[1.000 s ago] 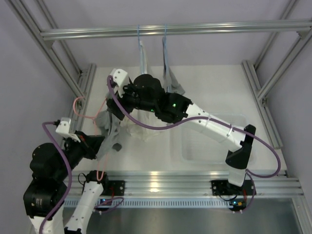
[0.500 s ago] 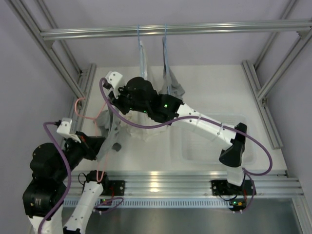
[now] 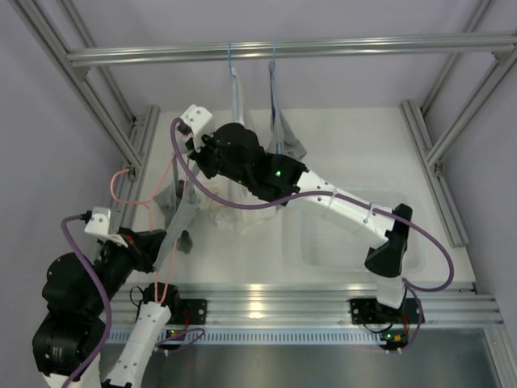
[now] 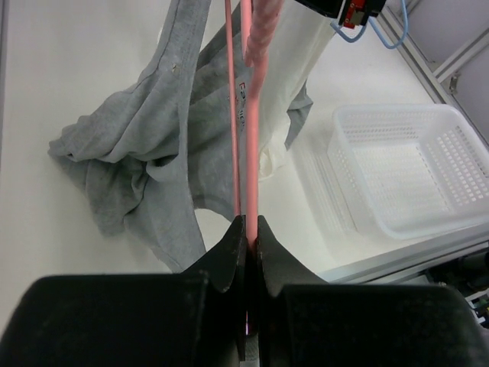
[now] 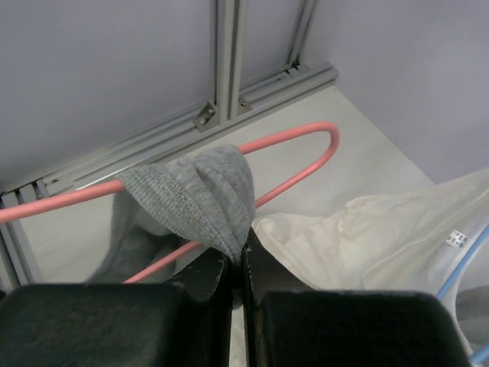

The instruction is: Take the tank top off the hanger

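The pink hanger (image 3: 129, 196) is held tilted over the table's left side, with my left gripper (image 4: 250, 225) shut on its shoulder arm near the neck. The grey tank top (image 4: 145, 153) droops from the hanger, and most of it lies crumpled on the table (image 3: 174, 212). One ribbed strap (image 5: 202, 191) is still draped over the hanger's arm (image 5: 306, 164). My right gripper (image 5: 238, 256) is shut on the lower edge of that strap, above the hanger's far end (image 3: 194, 153). The left gripper (image 3: 157, 242) sits near the table's front left.
A cream-white garment (image 3: 234, 212) lies beside the tank top, under the right arm. A white perforated basket (image 4: 412, 168) stands front right. Two blue hangers (image 3: 275, 65) with clothes hang from the overhead rail. Aluminium frame posts (image 3: 129, 137) border the table's left side.
My right gripper was open and has shut on the grey strap, shifting slightly left and back. The left arm has drawn back toward the front left with the hanger.
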Tool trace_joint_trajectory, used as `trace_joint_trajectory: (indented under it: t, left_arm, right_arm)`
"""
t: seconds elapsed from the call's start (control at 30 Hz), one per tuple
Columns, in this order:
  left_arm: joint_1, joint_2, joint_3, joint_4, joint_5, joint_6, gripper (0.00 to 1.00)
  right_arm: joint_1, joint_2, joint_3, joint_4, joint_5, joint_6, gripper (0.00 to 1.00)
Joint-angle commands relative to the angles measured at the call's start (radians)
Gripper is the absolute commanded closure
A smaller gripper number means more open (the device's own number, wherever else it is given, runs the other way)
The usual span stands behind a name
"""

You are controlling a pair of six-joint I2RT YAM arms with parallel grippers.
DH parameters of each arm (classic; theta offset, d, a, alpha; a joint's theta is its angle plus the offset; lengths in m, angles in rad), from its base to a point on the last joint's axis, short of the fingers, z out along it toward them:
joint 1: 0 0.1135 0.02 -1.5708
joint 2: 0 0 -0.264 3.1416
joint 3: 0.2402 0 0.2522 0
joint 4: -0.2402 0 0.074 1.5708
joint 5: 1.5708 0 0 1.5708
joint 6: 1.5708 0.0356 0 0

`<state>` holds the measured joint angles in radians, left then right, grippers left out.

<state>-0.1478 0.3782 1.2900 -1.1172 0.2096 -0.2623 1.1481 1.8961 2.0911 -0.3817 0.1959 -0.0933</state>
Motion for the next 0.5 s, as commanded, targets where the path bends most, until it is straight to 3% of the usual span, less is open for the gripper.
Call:
trace_joint_trajectory:
  t: [0.0, 0.17, 0.47]
  left_arm:
    - [-0.006, -0.021, -0.020, 0.030, 0.045, 0.009, 1.00]
    - [-0.006, -0.035, -0.063, 0.030, 0.106, 0.009, 1.00]
    - [-0.006, -0.091, -0.087, 0.016, 0.050, -0.005, 1.00]
  right_arm:
    - [-0.030, -0.048, 0.064, 0.083, 0.086, 0.009, 1.00]
    - [-0.054, -0.028, 0.109, 0.083, 0.109, -0.009, 1.00]
    - [-0.111, 0.004, 0.159, 0.083, 0.103, -0.003, 1.00]
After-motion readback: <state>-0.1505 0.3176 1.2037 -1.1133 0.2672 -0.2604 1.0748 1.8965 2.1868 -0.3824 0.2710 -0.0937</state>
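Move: The right hand already pinches the grey tank top's strap on the pink hanger. The hanger's far end is about 4 cm ahead and 2 cm left of that hand, nearly level with it, and the tank top's body hangs some 8 cm back, 2 cm left and 12 cm lower. The white garment is roughly 8 cm ahead, 6 cm right and 10 cm lower. From the left hand, gripping the hanger's near shoulder, that far end lies about 21 cm ahead, 3 cm right and slightly higher. With its fingers still shut on the strap, the right hand pulls forward and up by about 4 cm each and some 3 cm to the right, drawing the cloth out past the hanger's far end while the wrist swings about 10 degrees clockwise. The left hand keeps its pinch on the hanger's near shoulder and sinks about 2 cm, easing slightly right, so the hanger drops away from the rising strap. ##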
